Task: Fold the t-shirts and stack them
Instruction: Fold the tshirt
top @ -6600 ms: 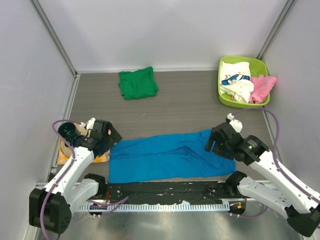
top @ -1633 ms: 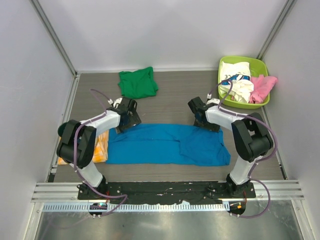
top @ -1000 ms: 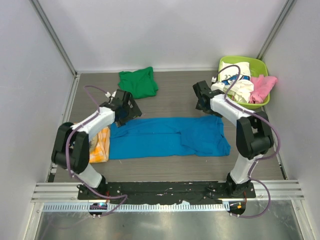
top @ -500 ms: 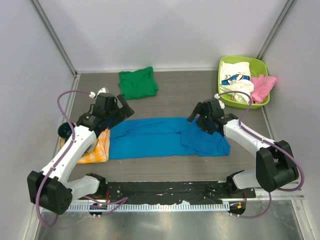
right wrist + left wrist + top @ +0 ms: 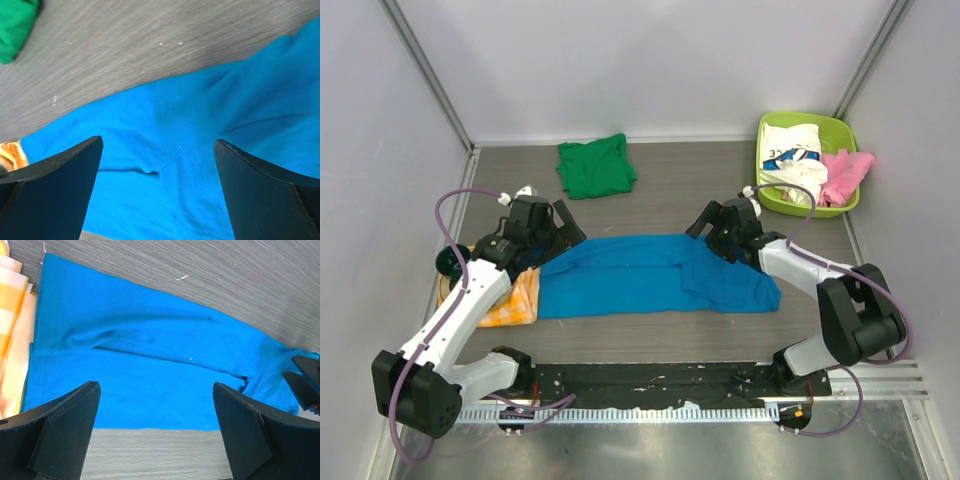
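Observation:
A bright blue t-shirt (image 5: pixel 655 275) lies flat in a long band across the middle of the table, with a fold seam along it (image 5: pixel 150 350) (image 5: pixel 200 150). My left gripper (image 5: pixel 562 228) (image 5: pixel 155 386) hovers open over its left end, holding nothing. Over the shirt's right end my right gripper (image 5: pixel 703 224) (image 5: pixel 158 142) is open and empty too. A folded green t-shirt (image 5: pixel 596 166) (image 5: pixel 15 25) rests at the back. White printed (image 5: pixel 790 150) and pink (image 5: pixel 845 175) t-shirts are piled in the basket.
The lime-green basket (image 5: pixel 763 195) stands at the back right corner. An orange-yellow checked cloth (image 5: pixel 515 295) (image 5: pixel 12 285) lies beside the blue shirt's left end, with a dark round object (image 5: pixel 450 262) to its left. Walls close in on three sides.
Both grippers pulled the blue shirt away from the near edge, then let go, and the left one lifted off its far edge. In the last half second both stayed open and shifted only slightly.

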Controlling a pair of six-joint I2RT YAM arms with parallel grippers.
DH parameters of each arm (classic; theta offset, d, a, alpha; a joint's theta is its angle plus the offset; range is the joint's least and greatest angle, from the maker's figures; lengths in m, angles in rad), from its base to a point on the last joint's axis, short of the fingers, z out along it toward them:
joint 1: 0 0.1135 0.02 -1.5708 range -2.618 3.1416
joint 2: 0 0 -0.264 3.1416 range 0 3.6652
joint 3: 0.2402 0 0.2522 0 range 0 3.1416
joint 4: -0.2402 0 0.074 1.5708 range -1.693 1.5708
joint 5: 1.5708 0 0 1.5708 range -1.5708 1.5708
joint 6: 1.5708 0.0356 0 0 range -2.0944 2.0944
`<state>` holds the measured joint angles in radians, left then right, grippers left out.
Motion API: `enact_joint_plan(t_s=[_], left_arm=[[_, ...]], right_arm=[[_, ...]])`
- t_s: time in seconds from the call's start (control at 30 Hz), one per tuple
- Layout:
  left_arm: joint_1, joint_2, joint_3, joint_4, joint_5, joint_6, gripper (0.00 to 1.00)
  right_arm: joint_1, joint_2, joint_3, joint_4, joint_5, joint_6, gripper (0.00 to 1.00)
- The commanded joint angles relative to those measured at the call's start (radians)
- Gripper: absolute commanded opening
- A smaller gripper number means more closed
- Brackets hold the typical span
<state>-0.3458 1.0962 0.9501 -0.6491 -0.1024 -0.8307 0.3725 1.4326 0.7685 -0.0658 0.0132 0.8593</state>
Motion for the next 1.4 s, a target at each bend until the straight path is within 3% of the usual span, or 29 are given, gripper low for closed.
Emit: enact_joint_plan(t_s=[0.0, 0.23, 0.37, 0.63, 0.8, 0.87, 0.97, 1.13, 1.37], left_arm=[[0.002, 0.004, 0.019, -0.014, -0.006, 0.025, 1.00], [0.002, -0.018, -0.002, -0.015, 0.001, 0.024, 1.00], [0.002, -0.047, -0.042, 0.009, 0.039, 0.007, 1.00], [0.001, -0.053, -0.076, 0.000, 0.026, 0.007, 1.00], [0.001, -0.032, -0.089, 0.008, 0.015, 0.013, 1.00], [0.001, -0.015, -0.093, 0.019, 0.018, 0.012, 1.00], [-0.013, -0.001, -0.105, 0.055, 0.007, 0.001, 1.00], [-0.053, 0.083, -0.123, 0.129, -0.017, -0.013, 1.00], [-0.142, 0.212, -0.154, 0.213, -0.054, -0.061, 1.00]], right_arm=[[-0.003, 0.072, 0.031, 0.060, 0.025, -0.013, 1.00], [-0.006, 0.196, 0.055, 0.133, 0.050, -0.043, 1.00], [-0.007, 0.345, 0.130, 0.142, 0.093, -0.089, 1.00], [-0.014, 0.750, 0.607, 0.072, 0.001, -0.134, 1.00], [-0.014, 0.959, 1.004, -0.069, -0.156, -0.149, 1.00], [-0.014, 1.015, 1.089, -0.124, -0.176, -0.152, 1.00], [-0.012, 0.952, 1.128, -0.138, -0.165, -0.180, 1.00], [-0.012, 0.679, 0.971, -0.080, -0.067, -0.252, 1.00], [-0.012, 0.349, 0.839, -0.123, -0.070, -0.301, 1.00]])
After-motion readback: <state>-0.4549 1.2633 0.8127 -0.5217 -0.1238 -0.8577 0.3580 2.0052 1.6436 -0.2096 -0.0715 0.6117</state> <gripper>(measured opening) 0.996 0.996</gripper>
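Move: The blue t-shirt lies crosswise under the right hand, which hovers some 4 cm above its right part near the far edge. The shirt's middle is about 11 cm to the left and 5 cm back. The green shirt is roughly 22 cm ahead and 26 cm left, the laundry basket 20 cm ahead and 27 cm right. From the left hand the t-shirt's middle lies about 20 cm right, level with it and 13 cm below, with the checkered cloth 15 cm left and 3 cm back. The right hand, fingers wide open, sinks about 4 cm onto the right part of the t-shirt and sweeps it forward some 24 cm and about 10 cm to the left, swinging that end towards the space beside the green shirt, then draws back a little and rises about 10 cm clear. The left hand, also open, eases slightly back and then sinks about 8 cm with a small shift to the right, towards the shirt's left part, its fingers tipping down a little. ##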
